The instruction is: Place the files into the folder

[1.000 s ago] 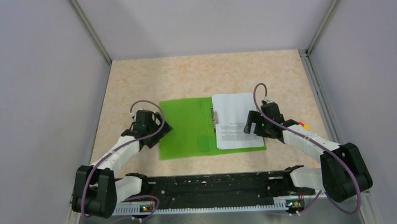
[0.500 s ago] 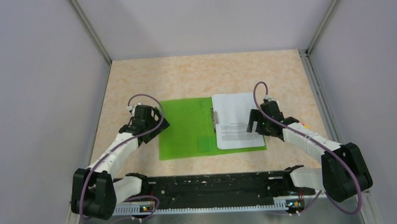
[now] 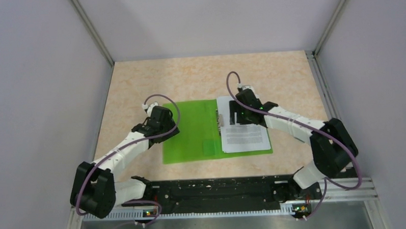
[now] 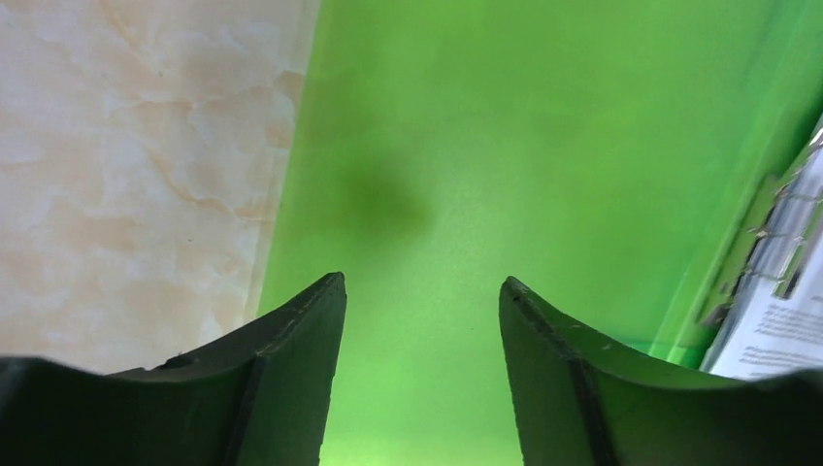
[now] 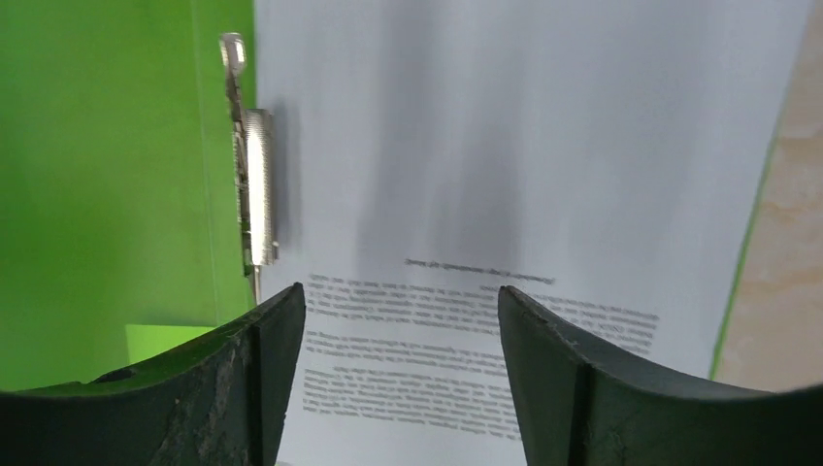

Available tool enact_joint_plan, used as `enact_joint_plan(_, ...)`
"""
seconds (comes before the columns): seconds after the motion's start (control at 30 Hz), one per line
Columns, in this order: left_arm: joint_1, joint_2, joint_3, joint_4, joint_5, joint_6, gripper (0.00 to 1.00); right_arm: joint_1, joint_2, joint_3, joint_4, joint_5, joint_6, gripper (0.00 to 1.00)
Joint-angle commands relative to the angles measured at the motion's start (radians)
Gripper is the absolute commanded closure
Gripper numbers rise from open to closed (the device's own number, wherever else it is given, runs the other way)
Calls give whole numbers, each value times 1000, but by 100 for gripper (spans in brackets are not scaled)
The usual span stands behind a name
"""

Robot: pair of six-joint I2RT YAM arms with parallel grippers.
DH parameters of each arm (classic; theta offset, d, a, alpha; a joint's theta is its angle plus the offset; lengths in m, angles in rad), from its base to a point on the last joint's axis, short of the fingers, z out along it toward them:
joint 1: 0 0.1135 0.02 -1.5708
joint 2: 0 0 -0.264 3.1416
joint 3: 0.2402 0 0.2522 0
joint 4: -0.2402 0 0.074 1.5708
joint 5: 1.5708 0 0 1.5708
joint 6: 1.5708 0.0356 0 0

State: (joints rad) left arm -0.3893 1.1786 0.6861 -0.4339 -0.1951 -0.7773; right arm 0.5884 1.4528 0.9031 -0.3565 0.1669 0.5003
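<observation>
The green folder [image 3: 191,130] lies open and flat on the table. The files [image 3: 245,136], white sheets with printed text, rest on its right half beside the metal clip [image 3: 220,120]. My left gripper [image 3: 166,127] hovers over the folder's left half, open, with only green plastic [image 4: 543,126] showing between its fingers [image 4: 422,282]. My right gripper [image 3: 237,113] is over the upper left part of the files [image 5: 505,146], close to the clip [image 5: 257,184], open [image 5: 403,291] and holding nothing.
The beige marbled tabletop [image 3: 199,76] surrounds the folder, with grey walls on three sides. A black rail [image 3: 219,193] with the arm bases runs along the near edge. A small paler square [image 3: 209,147] sits on the folder's near middle.
The left gripper stayed over the folder's left half. The right gripper swung left and farther back across the files towards the clip. Both jaws narrowed slightly.
</observation>
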Motion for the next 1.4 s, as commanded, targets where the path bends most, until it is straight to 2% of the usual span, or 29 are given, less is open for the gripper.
enact_joint_plan(0.0, -22, 29, -53, 75, 19, -66, 43, 85, 129, 161, 17, 41, -1, 30)
enact_joint_plan(0.13, -28, 45, -87, 110, 17, -103, 58, 108, 233, 258, -1, 45, -16, 40)
enact_joint_plan(0.3, -39, 56, -126, 131, -14, -169, 67, 136, 302, 332, -21, 58, -31, 47)
enact_joint_plan(0.7, -68, 99, -205, 183, -45, -292, 100, 175, 366, 376, -59, 95, -36, 63)
enact_joint_plan(1.37, -69, 122, -197, 150, -64, -332, 100, 205, 390, 360, -66, 73, -26, 86)
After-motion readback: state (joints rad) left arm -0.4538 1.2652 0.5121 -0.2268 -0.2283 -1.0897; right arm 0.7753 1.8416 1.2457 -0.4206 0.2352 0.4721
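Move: From the right hand, the folder's metal clip lies about 9 cm left, 3 cm ahead and 4 cm below. The files' middle is roughly 1 cm ahead, 2 cm right and 7 cm down; the small green pocket is some 9 cm back and 14 cm left. For the left hand, the left cover's middle is about 3 cm ahead, 8 cm right and 7 cm below, with the clip roughly 6 cm ahead and 22 cm right. The right fingers draw nearly shut astride the clip's metal bar, after the hand sweeps about 9 cm left over the files, first forward and then slightly back, sinking 3 cm and turning some 10 degrees counter-clockwise. The left hand, shutting fully, drops about 5 cm until its fingertips seem to rest on the left cover near its outer edge. ##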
